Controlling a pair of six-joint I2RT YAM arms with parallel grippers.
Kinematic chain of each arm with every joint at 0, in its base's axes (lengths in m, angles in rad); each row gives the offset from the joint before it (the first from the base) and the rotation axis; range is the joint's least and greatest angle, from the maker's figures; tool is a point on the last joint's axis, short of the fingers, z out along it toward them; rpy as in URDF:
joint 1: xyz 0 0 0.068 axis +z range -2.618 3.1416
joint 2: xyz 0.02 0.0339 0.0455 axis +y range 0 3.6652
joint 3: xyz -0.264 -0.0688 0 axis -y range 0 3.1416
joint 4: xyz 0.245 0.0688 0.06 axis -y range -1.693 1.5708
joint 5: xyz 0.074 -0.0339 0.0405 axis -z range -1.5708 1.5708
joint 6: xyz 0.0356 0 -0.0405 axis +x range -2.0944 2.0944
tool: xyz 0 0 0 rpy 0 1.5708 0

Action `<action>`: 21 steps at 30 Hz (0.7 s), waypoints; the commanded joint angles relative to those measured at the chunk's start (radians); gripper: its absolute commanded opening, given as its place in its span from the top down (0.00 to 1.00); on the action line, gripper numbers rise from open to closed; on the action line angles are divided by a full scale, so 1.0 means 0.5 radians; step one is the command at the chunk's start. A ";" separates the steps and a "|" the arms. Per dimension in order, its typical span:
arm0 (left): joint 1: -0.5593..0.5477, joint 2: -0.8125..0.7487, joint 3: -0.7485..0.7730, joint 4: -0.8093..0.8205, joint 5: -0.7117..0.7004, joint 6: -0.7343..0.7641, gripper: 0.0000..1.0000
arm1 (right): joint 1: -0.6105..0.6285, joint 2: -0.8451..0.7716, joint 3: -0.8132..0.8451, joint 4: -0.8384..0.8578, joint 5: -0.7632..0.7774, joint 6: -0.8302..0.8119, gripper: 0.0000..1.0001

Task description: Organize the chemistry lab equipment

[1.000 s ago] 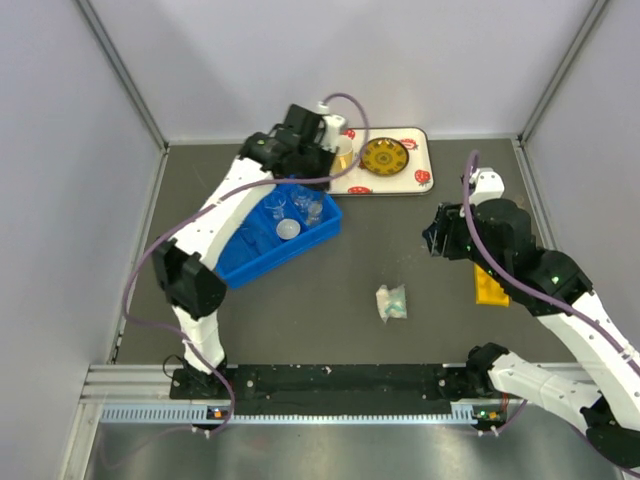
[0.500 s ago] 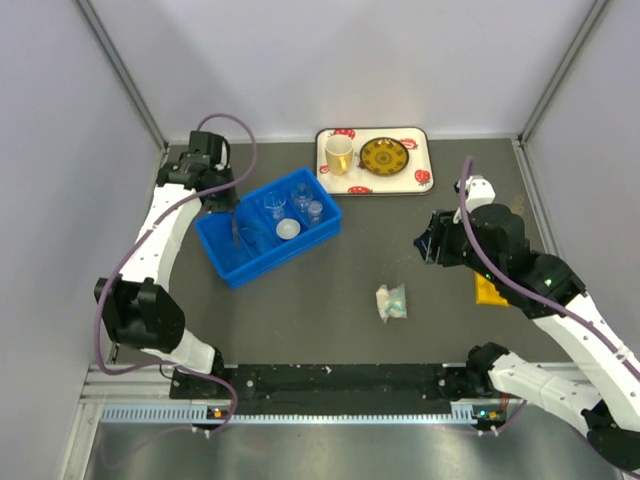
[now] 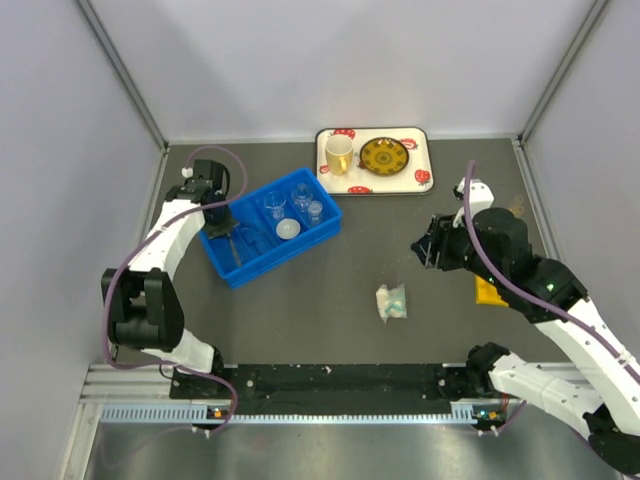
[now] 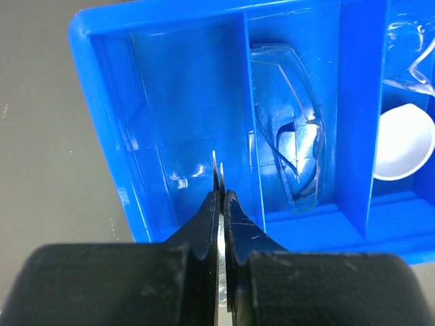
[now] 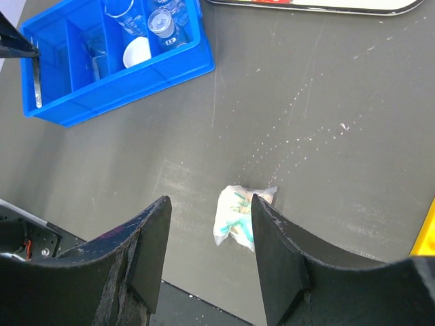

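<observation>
My left gripper [image 3: 233, 238] [image 4: 221, 195] is shut on a thin clear tube [image 4: 215, 165] [image 5: 36, 80], which hangs over the left compartment of the blue bin [image 3: 252, 268]. In the neighbouring compartment lie the clear goggles [image 4: 299, 139]. A white dome [image 3: 288, 229] [image 4: 406, 144] and small clear beakers [image 3: 276, 208] [image 5: 162, 24] sit in the right compartments. My right gripper [image 3: 428, 248] [image 5: 211, 207] stands open above the table. The white-and-teal packet [image 3: 391, 301] [image 5: 239, 214] lies on the table below it, apart from the fingers.
At the back stands a white tray [image 3: 421, 161] holding a yellow mug [image 3: 339, 154] and a round yellow patterned plate [image 3: 384, 156]. A yellow object [image 3: 490, 291] lies on the table under the right arm. Grey walls close in the left, right and back sides.
The left arm swung from the tray area at the back over to the bin's left side and came down over its left compartment. The right gripper drifted slightly left.
</observation>
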 commanded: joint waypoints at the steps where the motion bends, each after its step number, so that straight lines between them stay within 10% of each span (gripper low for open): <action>1: 0.013 0.003 -0.103 0.214 -0.050 -0.105 1.00 | -0.010 -0.026 -0.020 0.074 -0.042 0.012 0.49; 21: 0.130 0.368 0.038 0.334 -0.032 -0.105 1.00 | -0.013 0.044 -0.029 0.065 0.004 -0.012 0.50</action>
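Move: The gripper holds the thin metal tool above the blue box's empty left-end compartment, whose middle lies about 10 cm below the left hand and 1 cm ahead. The goggles in the next compartment are about 8 cm to the right and 2 cm ahead; the small white dish is roughly 14 cm right and 4 cm ahead. From the right hand, the empty compartment lies some 42 cm left, 14 cm ahead and 25 cm below. Lower the left gripper about 6 cm into the blue box's left-end compartment, fingers kept shut on the thin tool. Go straight down for the first couple of centimetres, then keep sinking while easing some 3 cm forward towards the compartment's far wall and 2 cm left, with a slight counter-clockwise turn. ##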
